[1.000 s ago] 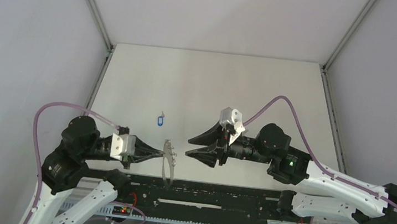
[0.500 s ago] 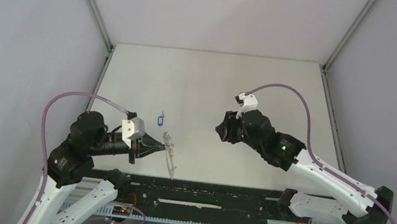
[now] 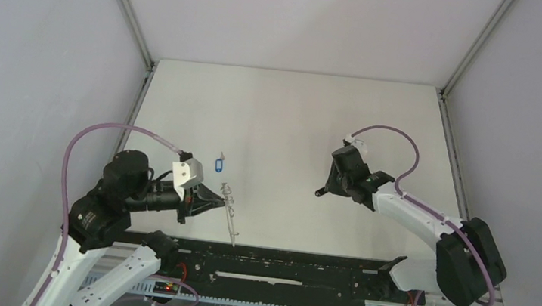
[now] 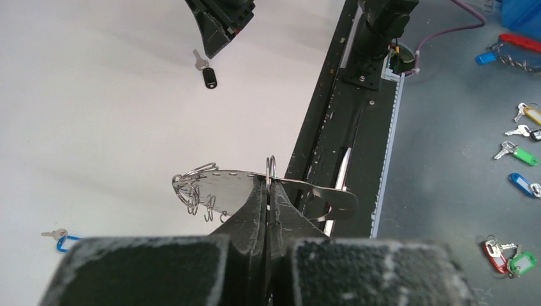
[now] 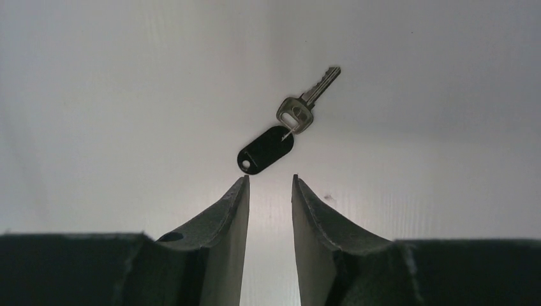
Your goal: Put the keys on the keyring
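Note:
My left gripper (image 3: 217, 201) is shut on the keyring (image 3: 232, 223), a thin grey metal loop with small rings along one edge, and holds it above the table's near edge. In the left wrist view the jaws (image 4: 268, 186) pinch its middle (image 4: 217, 185). The blue-headed key (image 3: 219, 164) lies on the table just beyond it and also shows in the left wrist view (image 4: 62, 238). My right gripper (image 3: 321, 192) is open and points down at the black-headed key (image 5: 268, 150), which lies flat just ahead of the fingertips (image 5: 270, 182). The black key also shows in the left wrist view (image 4: 208, 75).
A black rail (image 3: 279, 264) runs along the table's near edge. Grey walls close in the table at the left, right and back. Off the table, in the left wrist view, lie spare keys with a green tag (image 4: 520, 156), a blue tag (image 4: 520, 185) and a red tag (image 4: 494, 248).
My right arm swung away from the keyring, out to the right, and turned down over the black key. My left gripper carried the keyring a little down and away from the rail.

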`<state>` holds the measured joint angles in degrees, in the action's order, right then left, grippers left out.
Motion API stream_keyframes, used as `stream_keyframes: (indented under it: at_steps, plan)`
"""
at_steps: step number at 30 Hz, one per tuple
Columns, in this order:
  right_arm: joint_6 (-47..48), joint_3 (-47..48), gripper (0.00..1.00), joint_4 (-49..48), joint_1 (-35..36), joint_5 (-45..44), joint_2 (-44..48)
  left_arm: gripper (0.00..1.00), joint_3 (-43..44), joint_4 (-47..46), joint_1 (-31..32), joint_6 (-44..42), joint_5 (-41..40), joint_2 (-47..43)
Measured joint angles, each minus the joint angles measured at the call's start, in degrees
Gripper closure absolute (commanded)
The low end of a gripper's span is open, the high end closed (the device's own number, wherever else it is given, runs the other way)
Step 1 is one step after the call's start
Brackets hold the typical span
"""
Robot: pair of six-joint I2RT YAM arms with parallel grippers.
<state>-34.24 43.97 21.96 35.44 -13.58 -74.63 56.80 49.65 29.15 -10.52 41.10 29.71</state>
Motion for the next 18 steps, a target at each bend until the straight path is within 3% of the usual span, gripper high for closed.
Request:
stream_keyframes:
  at_steps: [8,18]
  plan:
    - [0.4,-1.4,0.6,-7.9,-3.1,4.1,-7.6,1.0,0.0,0.8,0.0,-0.3,0.0,0.9]
    - [-3.1,-1.4,0.56,-10.7,-1.8,0.5,-10.8,1.0,0.0,2.1,0.0,-1.2,0.0,0.8]
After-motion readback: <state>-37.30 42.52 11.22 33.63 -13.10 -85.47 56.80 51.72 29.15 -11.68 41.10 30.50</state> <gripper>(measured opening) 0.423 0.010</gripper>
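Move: The black tag lies almost under the right gripper, about 2 cm ahead, 1 cm left and some 6 cm below. Its key points away on the far side, its middle about 5 cm ahead of the right gripper, 2 cm to the right and equally low. From the left gripper, which holds the metal keyring, the black tag is roughly 20 cm ahead, 23 cm right and 27 cm below. Lower the right gripper about 4.5 cm onto the black tag, quickly at first and then easing off, while edging some 2.5 cm forward so that the tag comes between the fingertips near its key end. Keep the fingers partly open and slanted down and forward, with hardly any turn of the wrist. ##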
